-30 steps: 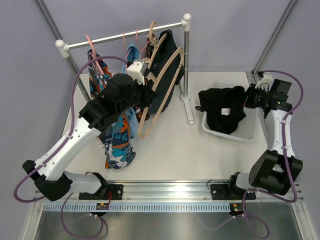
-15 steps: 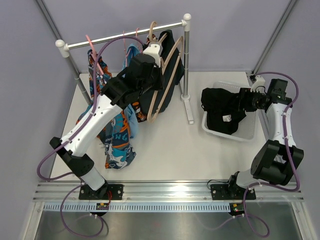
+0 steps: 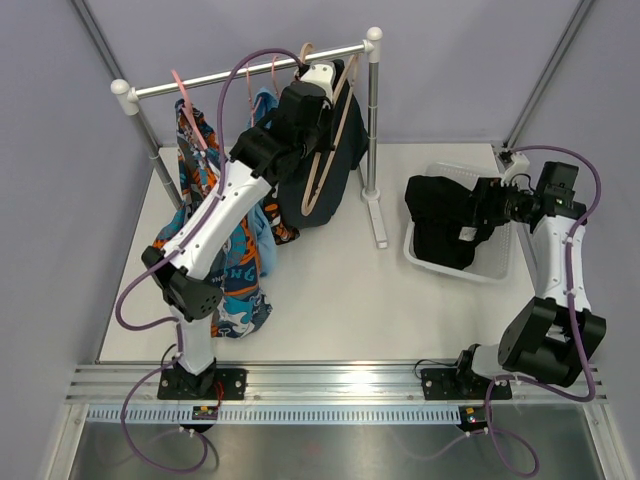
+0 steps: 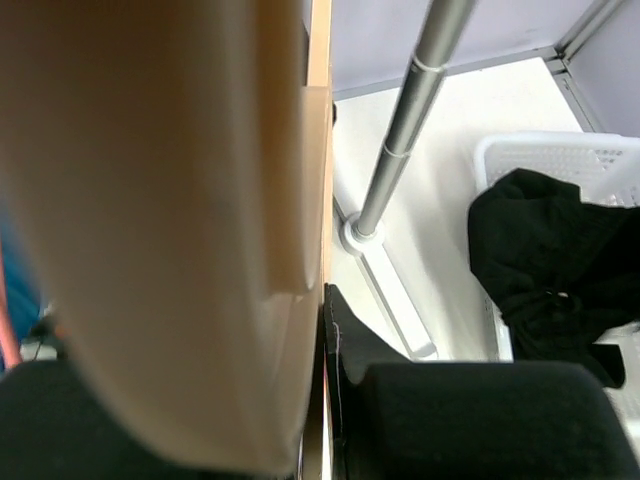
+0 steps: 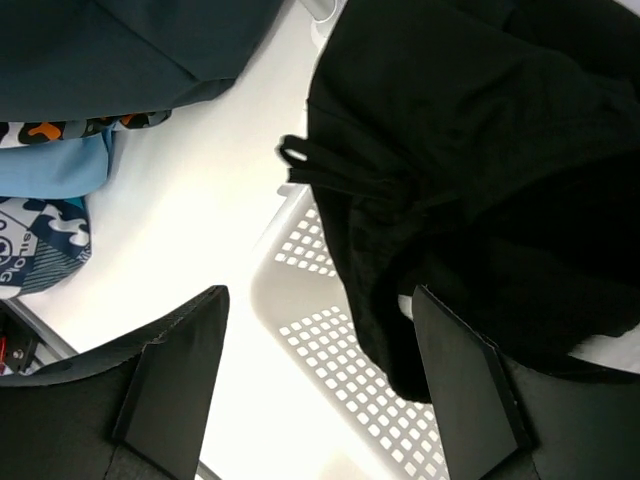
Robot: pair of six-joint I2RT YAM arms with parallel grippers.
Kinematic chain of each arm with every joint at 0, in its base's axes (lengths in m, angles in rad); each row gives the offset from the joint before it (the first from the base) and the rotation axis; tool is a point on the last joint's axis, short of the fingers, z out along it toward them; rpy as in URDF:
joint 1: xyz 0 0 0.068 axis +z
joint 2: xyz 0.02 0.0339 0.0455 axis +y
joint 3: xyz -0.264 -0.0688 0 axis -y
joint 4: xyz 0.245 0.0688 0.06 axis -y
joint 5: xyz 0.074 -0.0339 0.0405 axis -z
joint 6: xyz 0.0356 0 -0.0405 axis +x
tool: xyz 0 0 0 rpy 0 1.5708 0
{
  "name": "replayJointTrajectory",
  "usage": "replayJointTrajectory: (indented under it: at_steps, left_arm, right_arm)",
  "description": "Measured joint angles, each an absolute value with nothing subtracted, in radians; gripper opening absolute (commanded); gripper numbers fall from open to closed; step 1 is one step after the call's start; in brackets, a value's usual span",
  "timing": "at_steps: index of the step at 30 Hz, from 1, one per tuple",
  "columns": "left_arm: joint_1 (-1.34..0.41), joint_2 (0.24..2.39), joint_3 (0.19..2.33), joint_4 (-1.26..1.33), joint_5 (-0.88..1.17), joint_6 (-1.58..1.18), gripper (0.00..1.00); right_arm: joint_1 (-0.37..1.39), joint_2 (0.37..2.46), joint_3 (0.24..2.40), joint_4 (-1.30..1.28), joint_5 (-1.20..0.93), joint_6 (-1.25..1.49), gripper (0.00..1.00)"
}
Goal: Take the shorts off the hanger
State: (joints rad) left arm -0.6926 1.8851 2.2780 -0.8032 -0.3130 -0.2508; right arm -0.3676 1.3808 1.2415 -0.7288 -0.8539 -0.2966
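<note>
My left gripper point(image 3: 318, 95) reaches up to the rack rail and is shut on a tan wooden hanger point(image 3: 336, 128), which fills the left wrist view point(image 4: 200, 250) between my fingers. A very dark pair of shorts point(image 3: 345, 165) hangs on the rail behind that hanger. Another black pair of shorts point(image 3: 445, 215) lies heaped in the white basket point(image 3: 490, 270). My right gripper point(image 5: 320, 390) is open and empty over the basket's rim, beside that heap point(image 5: 480, 180). A strip of the orange, black and white camouflage shorts point(image 5: 90, 128) shows under the hanging clothes.
The rack's upright post point(image 3: 372, 110) and its foot stand between the hanging clothes and the basket. A teal-blue-orange patterned garment point(image 3: 235, 285) and a light blue one point(image 3: 265, 105) hang on pink hangers at the rail's left half.
My left arm has stretched up and back, carrying the wooden hanger from out in front of the clothes to the rail. My right gripper has shifted slightly over the basket.
</note>
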Motion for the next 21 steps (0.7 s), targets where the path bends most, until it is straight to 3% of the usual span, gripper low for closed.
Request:
replayJointTrajectory:
  at_steps: [21]
  left_arm:
    - [-0.627, 2.04, 2.433, -0.594, -0.282, -0.274, 0.0]
  right_arm:
    - [-0.368, 1.316, 1.115, -0.677, -0.963, -0.284, 0.85]
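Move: Just beyond the left hand, which already grips the empty wooden hanger, the rack's rail lies about 8 cm ahead, straight in line, and 8 cm higher. The rail's right-hand end is some 9 cm ahead, 7 cm right and 8 cm up; the dark green shorts hang roughly 3 cm ahead, 4 cm left and 12 cm below. From the open right hand, the black shorts in the basket lie about 5 cm ahead, 2 cm left and 14 cm below. Carrying the empty hanger forward to the rail, the left hand travels about 6 cm, dipping slightly first and then rising some 3 cm, its fingers tipping up and its left side rolling down, each by about 10 degrees, with the grip kept. Above the basket the right hand, still wide open, eases back and left about 3 cm. ##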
